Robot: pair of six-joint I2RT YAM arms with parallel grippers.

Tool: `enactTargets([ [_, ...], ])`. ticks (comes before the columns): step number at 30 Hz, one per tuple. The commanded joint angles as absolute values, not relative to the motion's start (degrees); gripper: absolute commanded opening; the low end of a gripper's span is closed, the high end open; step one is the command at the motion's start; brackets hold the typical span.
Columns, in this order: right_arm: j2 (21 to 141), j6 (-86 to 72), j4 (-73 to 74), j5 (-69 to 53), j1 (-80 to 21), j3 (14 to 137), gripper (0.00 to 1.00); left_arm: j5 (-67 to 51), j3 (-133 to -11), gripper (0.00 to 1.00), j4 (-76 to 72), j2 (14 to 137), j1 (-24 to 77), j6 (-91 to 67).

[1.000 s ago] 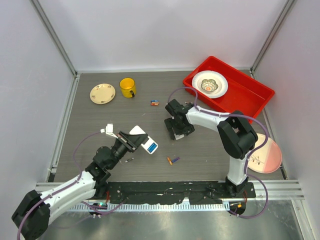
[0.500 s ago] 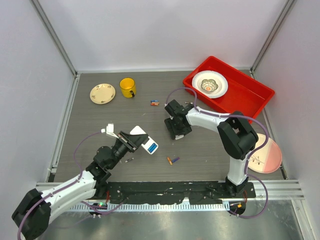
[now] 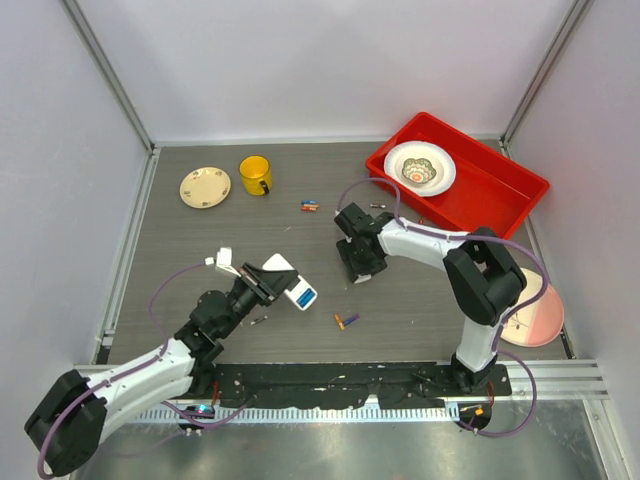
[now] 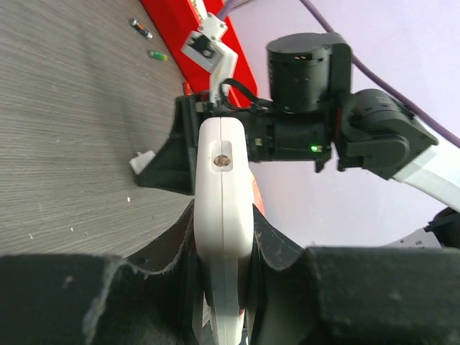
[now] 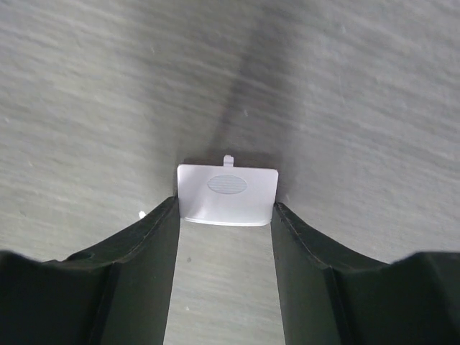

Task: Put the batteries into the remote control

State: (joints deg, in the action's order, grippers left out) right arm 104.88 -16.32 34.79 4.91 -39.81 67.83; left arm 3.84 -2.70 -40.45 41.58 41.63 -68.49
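My left gripper (image 3: 268,284) is shut on the remote control (image 3: 293,288), a slim white bar with a blue patch at its far end, held off the table. In the left wrist view the remote (image 4: 223,215) stands edge-on between the fingers. My right gripper (image 3: 362,268) is down on the table at the centre. Its fingertips press both side edges of a small white square cover piece (image 5: 228,192). Batteries lie loose: an orange and blue pair (image 3: 310,206) further back, an orange and purple pair (image 3: 346,320) nearer, and a dark one (image 3: 258,321) below the remote.
A red bin (image 3: 500,190) holding a white bowl (image 3: 419,168) stands at the back right. A yellow mug (image 3: 255,175) and a small plate (image 3: 205,186) sit at the back left. A pink plate (image 3: 535,308) lies beside the right arm.
The right gripper's jaws have narrowed onto the white cover piece, and that arm shifted slightly. The left arm and the remote have stayed put.
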Motion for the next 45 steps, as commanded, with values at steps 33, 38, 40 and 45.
enactTargets([
  [33, 91.05, -13.71, 72.95, -4.31, -59.85, 91.93, 0.01, 5.98, -11.25, 0.0, -67.5, 69.7, 45.52, -68.99],
  [38, 93.78, -13.62, 72.07, -1.77, -59.85, 93.43, 0.01, 5.89, -11.07, 0.0, -68.03, 69.87, 46.32, -69.26],
  [40, 94.48, -13.62, 71.81, -1.15, -59.85, 93.43, 0.01, 5.63, -11.07, 0.0, -68.29, 69.79, 46.58, -69.26],
  [45, 95.53, -14.33, 69.43, -0.53, -59.85, 94.3, 0.01, 5.45, -11.16, 0.0, -68.55, 69.79, 46.93, -69.26],
])
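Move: The white battery cover is already between the right fingers, just at the table; the remote's open battery bay, its goal, lies about 11 cm back, 14 cm left and 13 cm higher. The orange and purple batteries lie on the table some 11 cm back and 3 cm left of the cover. From the left hand, which holds the remote, the cover is roughly 7 cm ahead, 18 cm right and 15 cm below; a silver battery lies about 4 cm back, 8 cm left and 16 cm down. The cover, still pinched by the right fingers, is swept some 15 cm up and 15 cm back and slightly left towards the bay, turning about 25 degrees counter-clockwise, then eases forward-left and slightly down beside it. The left hand keeps its grip and brings the remote about 5 cm right, dipping 3 cm and rising again on the way. ##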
